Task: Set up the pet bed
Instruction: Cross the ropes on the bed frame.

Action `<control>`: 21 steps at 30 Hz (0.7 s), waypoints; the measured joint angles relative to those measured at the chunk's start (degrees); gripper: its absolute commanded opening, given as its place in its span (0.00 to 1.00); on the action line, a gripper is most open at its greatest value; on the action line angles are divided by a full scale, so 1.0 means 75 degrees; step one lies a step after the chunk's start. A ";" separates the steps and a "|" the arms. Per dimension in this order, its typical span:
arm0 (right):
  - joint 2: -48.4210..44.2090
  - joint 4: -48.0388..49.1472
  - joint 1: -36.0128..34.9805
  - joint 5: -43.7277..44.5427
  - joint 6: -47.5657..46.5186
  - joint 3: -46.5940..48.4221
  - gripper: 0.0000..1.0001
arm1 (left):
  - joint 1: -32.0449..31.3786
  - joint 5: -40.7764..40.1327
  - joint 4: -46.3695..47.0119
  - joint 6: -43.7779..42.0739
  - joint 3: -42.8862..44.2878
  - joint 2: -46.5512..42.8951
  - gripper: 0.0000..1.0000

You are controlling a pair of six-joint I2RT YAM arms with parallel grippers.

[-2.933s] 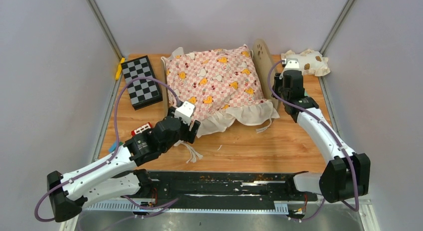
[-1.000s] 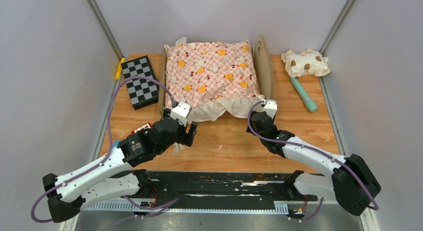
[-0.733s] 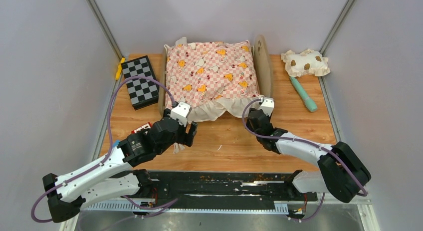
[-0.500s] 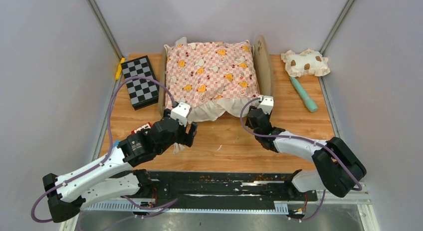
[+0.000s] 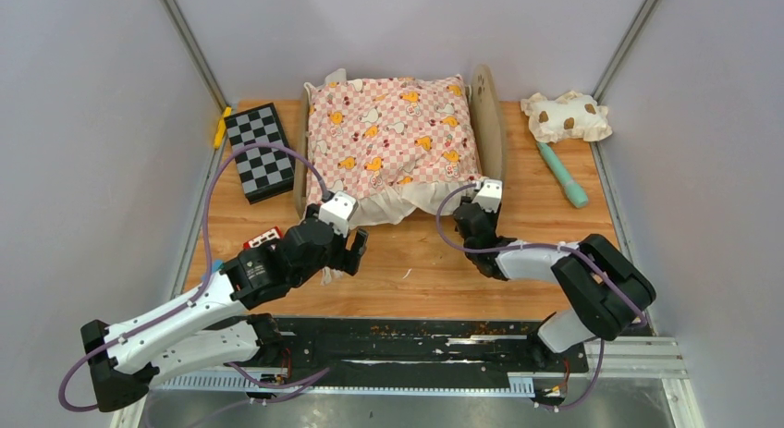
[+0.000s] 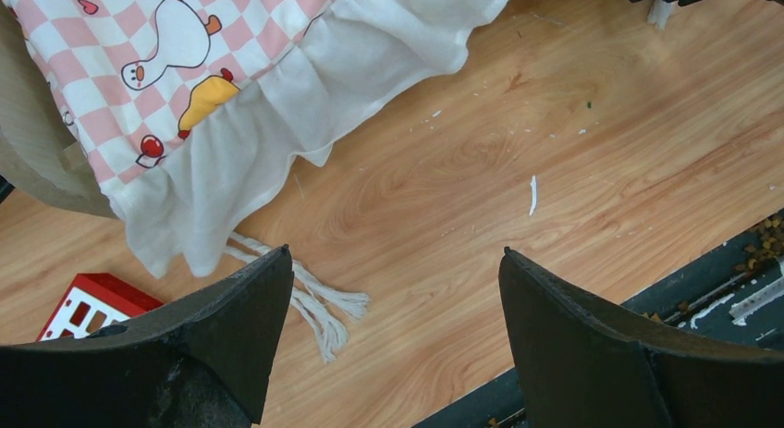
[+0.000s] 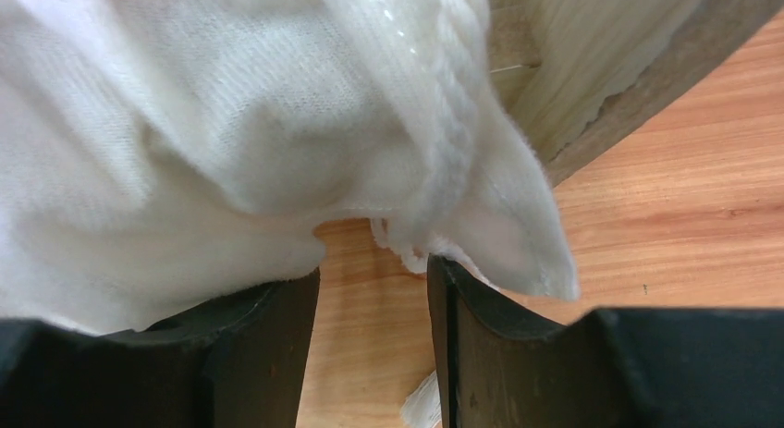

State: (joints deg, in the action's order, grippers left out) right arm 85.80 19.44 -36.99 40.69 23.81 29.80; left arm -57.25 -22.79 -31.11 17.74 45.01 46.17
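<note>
The pet bed is a light-wood frame at the back middle, its paw-print headboard on the right. A pink checkered cushion lies over it and hides its base. My right gripper is at the cushion's front right corner. In the right wrist view its jaws stand a little apart over bare wood, and the white ruffle drapes over the fingertips, beside the bed's wooden frame. My left gripper hovers wide open in front of the cushion's front left corner, holding nothing.
A checkered black box and a yellow piece lie at the back left. A cream brown-spotted pillow and a teal stick are at the back right. A red-and-white item and a white cord lie near my left gripper.
My right gripper came from the back right to the cushion's front right corner, crept left, and its jaws widened. The cushion now lies squared on the frame. The left arm stayed put.
</note>
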 measured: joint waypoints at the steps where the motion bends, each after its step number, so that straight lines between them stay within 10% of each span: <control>1: 0.0070 0.0061 0.0003 0.0058 -0.0020 0.0000 0.47 | 0.0000 0.0000 0.0000 0.0000 -0.0023 0.0000 0.89; 10: 0.0799 0.0714 0.0090 0.0388 -0.0277 0.0000 0.46 | 0.0000 0.0020 0.0003 -0.0003 -0.0047 0.0006 0.89; 21: 0.1148 0.1224 0.0254 0.0498 -0.0621 0.0000 0.03 | 0.0000 0.0020 0.0009 -0.0020 -0.0047 0.0111 0.89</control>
State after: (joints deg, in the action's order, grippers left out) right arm 94.41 28.62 -35.09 44.42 19.16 29.80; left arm -57.25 -22.63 -31.05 17.58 44.66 47.00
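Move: The rope at the bed cover's near right corner hangs just in front of the half-open right fingers, about 2 cm ahead, 2 cm right and 2 cm below. The headboard's near end stands some 4 cm ahead and 4 cm right; the checked cover's middle is about 11 cm ahead and 17 cm left. The teal roll lies about 15 cm right and 3 cm ahead. From the idle left hand the rope is some 16 cm ahead, 24 cm right and 17 cm lower. The right fingers close around the rope under the cover's white corner, pinching it near their tips. Before that they ease in half open, about 3 cm in all: down, to the right and a little forward beneath the frill towards the headboard's near end, the wrist rolling some 5 degrees so that its left side drops; the descent stops as they shut. ##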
